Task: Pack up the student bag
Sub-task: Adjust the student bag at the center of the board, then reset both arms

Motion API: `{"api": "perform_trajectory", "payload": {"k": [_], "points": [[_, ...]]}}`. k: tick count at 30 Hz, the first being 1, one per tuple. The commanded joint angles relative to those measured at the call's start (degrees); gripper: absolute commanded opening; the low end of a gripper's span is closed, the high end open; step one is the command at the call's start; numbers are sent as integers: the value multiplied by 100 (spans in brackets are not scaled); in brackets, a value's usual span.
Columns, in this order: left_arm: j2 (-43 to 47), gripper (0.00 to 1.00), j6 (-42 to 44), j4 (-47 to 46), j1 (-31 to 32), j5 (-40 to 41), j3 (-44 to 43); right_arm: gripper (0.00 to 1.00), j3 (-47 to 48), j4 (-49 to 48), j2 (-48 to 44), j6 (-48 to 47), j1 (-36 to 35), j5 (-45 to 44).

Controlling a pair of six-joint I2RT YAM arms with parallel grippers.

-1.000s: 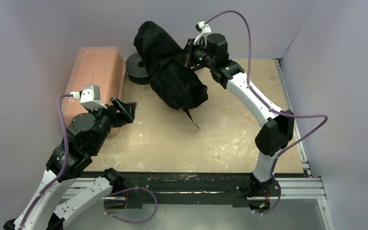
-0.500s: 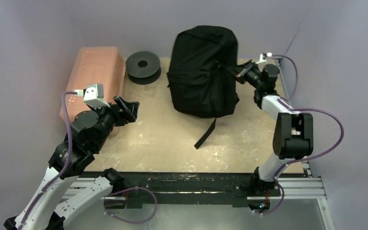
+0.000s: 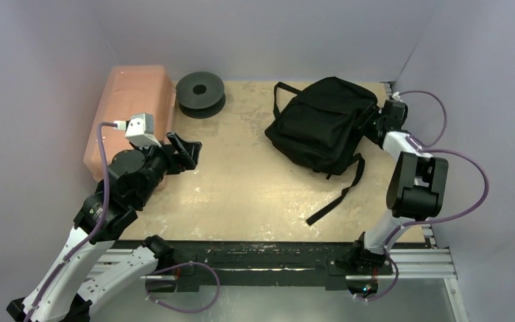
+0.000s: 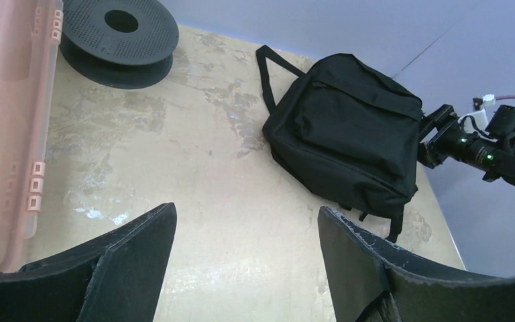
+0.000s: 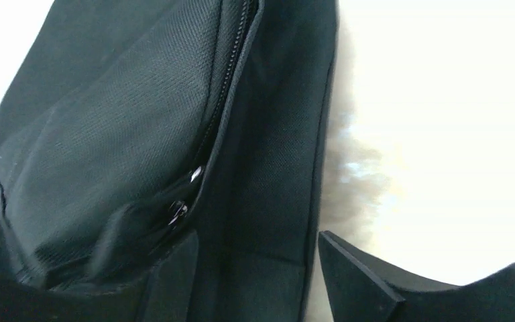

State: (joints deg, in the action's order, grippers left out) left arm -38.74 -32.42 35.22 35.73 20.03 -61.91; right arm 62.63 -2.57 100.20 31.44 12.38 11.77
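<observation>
The student bag (image 3: 322,124), a soft black backpack, lies flat on the table at the back right, one long strap (image 3: 338,194) trailing toward the near edge. In the left wrist view the bag (image 4: 349,144) shows whole. My right gripper (image 3: 370,124) is at the bag's right edge and stands open. In the right wrist view its jaws (image 5: 258,238) straddle a fold of the bag (image 5: 141,121) by the zip; the right finger stands apart from the fabric. My left gripper (image 3: 186,149) hovers open and empty over the left of the table (image 4: 245,211).
A pink translucent box (image 3: 131,107) lies along the left wall, close behind my left arm. A black round spool (image 3: 200,92) sits at the back, left of the bag. Walls close the table on the left, back and right.
The right arm swung the hanging bag to the right and lowered it onto the table, and its jaws have come apart. The left gripper edged slightly forward.
</observation>
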Motion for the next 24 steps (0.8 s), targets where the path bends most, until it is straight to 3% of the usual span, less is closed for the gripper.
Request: {"api": "perform_trajectory", "payload": {"k": [1, 8, 9, 10, 11, 18, 20, 24], "points": [[-29, 77, -57, -271, -27, -98, 28, 74, 697, 1252, -1005, -1329, -133, -1919], [-220, 77, 98, -444, -26, -122, -14, 81, 1180, 2141, -2450, -1920, -838, -3359], [-254, 77, 127, -446, -22, -130, -45, 83, 1293, 2261, -2623, -1939, -1000, -3255], [-275, 77, 137, -450, -23, -139, -83, 97, 1315, 2226, -2804, -2011, -1137, -3022], [-284, 77, 155, -453, -22, -148, -122, 99, 1305, 2187, -3005, -2002, -1377, -2811], [-132, 78, 557, -421, -25, 101, -448, 99, 1077, 1245, -4152, -1370, -1493, -218], [3, 79, 774, -402, -27, 263, -579, 99, 885, 795, -4614, -1306, -1493, -133], [367, 79, 1087, -503, -22, 636, -735, 99, 611, 320, -5355, -1180, -1493, -991]]}}
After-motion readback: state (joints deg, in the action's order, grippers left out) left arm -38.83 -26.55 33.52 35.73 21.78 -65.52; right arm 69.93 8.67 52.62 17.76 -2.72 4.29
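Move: The right hand, its fingers already more than half open, is just off the student bag's right edge; the bag's middle lies about 16 cm to its left, level with it in reach and some 5 cm below. The loose strap's middle is roughly 22 cm back, 11 cm left and 9 cm below; the shoulder strap loop is about 9 cm ahead, 32 cm left and 7 cm below. From the left hand the bag lies about 24 cm ahead, 45 cm right and 29 cm below. Up and back, away from the student bag's right edge: the right hand first eases some 4 cm to its right, then climbs fast, swinging left over the bag side, to end about 35 cm higher and 15 cm back. Its fingers spread fully, and the wrist tips up some 45 degrees. The empty left hand dips slightly, then rises a few centimetres. ##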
